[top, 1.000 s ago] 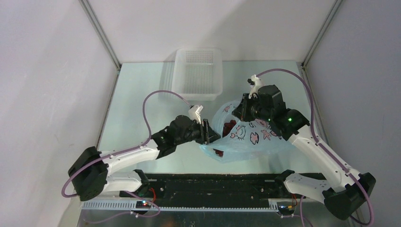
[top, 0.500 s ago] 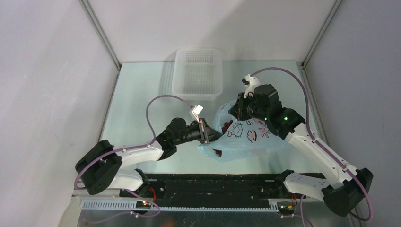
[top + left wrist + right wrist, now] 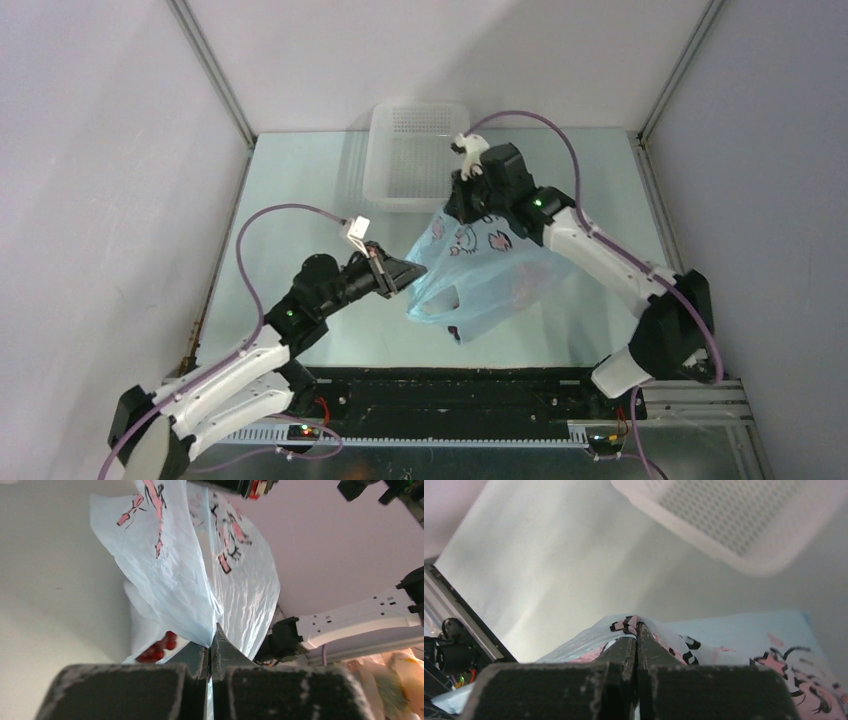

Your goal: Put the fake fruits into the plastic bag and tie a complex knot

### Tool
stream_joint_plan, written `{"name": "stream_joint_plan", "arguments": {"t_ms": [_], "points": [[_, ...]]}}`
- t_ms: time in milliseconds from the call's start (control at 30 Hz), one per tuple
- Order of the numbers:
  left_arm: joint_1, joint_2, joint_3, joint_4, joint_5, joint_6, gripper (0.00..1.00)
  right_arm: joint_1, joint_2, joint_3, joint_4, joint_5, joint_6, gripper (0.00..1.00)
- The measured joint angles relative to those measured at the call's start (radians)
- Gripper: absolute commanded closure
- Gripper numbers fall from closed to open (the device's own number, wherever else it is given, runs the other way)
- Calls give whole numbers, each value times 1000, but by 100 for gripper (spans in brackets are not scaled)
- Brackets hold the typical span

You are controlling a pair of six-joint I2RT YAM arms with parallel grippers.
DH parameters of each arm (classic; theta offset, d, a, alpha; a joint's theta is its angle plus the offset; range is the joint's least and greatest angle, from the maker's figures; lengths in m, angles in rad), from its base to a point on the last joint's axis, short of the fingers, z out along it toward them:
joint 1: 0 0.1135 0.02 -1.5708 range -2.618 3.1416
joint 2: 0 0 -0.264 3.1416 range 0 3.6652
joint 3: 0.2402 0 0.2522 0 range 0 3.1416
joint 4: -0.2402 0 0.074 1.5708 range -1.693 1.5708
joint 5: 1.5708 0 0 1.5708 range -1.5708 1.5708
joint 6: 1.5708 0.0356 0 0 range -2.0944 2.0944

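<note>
The light-blue plastic bag (image 3: pixel 490 285) with pink and black cartoon prints hangs stretched between both grippers above the table. My left gripper (image 3: pixel 408 277) is shut on a pinch of its left edge (image 3: pixel 212 636). My right gripper (image 3: pixel 460 207) is shut on the printed top edge (image 3: pixel 637 626), close to the basket. Dark-red grapes (image 3: pixel 159 648) show low inside the bag, and a reddish fruit (image 3: pixel 520 290) glows faintly through the film. The other fake fruits are hidden by the plastic. No knot is in view.
A white perforated basket (image 3: pixel 418 150) stands at the back centre, just beyond the right gripper, and fills the upper right of the right wrist view (image 3: pixel 734 520). White walls close in the table on three sides. The right arm (image 3: pixel 350 625) crosses behind the bag.
The left gripper closed on the bag's edge and pulled back to the left. The right gripper carried the bag's top toward the basket, stretching the bag.
</note>
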Motion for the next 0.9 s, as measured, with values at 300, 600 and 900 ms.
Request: {"name": "stream_joint_plan", "arguments": {"t_ms": [300,600,900], "points": [[160,-95,5,-232,-27,60,100,49,307,361,0,-78,-65,47],[305,-20,215,-534,111,263,100,46,207,349,-24,-100,-121,8],[352,-24,244,-620,214,449,100,237,-330,-43,29,-88,-203,9]]}}
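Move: The right fingers are shut on one corner of the plastic bag, with the white basket about 20 cm ahead, 8 cm to their left and some 16 cm lower. The left fingers, pinching the other part of the rim, are about 13 cm back and 5 cm left of the right hand. From the left hand, the corner in the right gripper lies 13 cm ahead and 5 cm right, and the visible grapes about 7 cm back, 5 cm right and 18 cm below. The right hand carries its bag corner left and forward, some 9 cm towards the basket, spreads its fingers wide to let go as that reach ends, then pulls away empty, back about 17 cm towards its base while rising, its wrist turning counter-clockwise. Meanwhile the left hand keeps its pinch on the rim and draws it about 8 cm to the left, at first slightly forward with a small dip, rolling some 20 degrees so that its left side rises. ##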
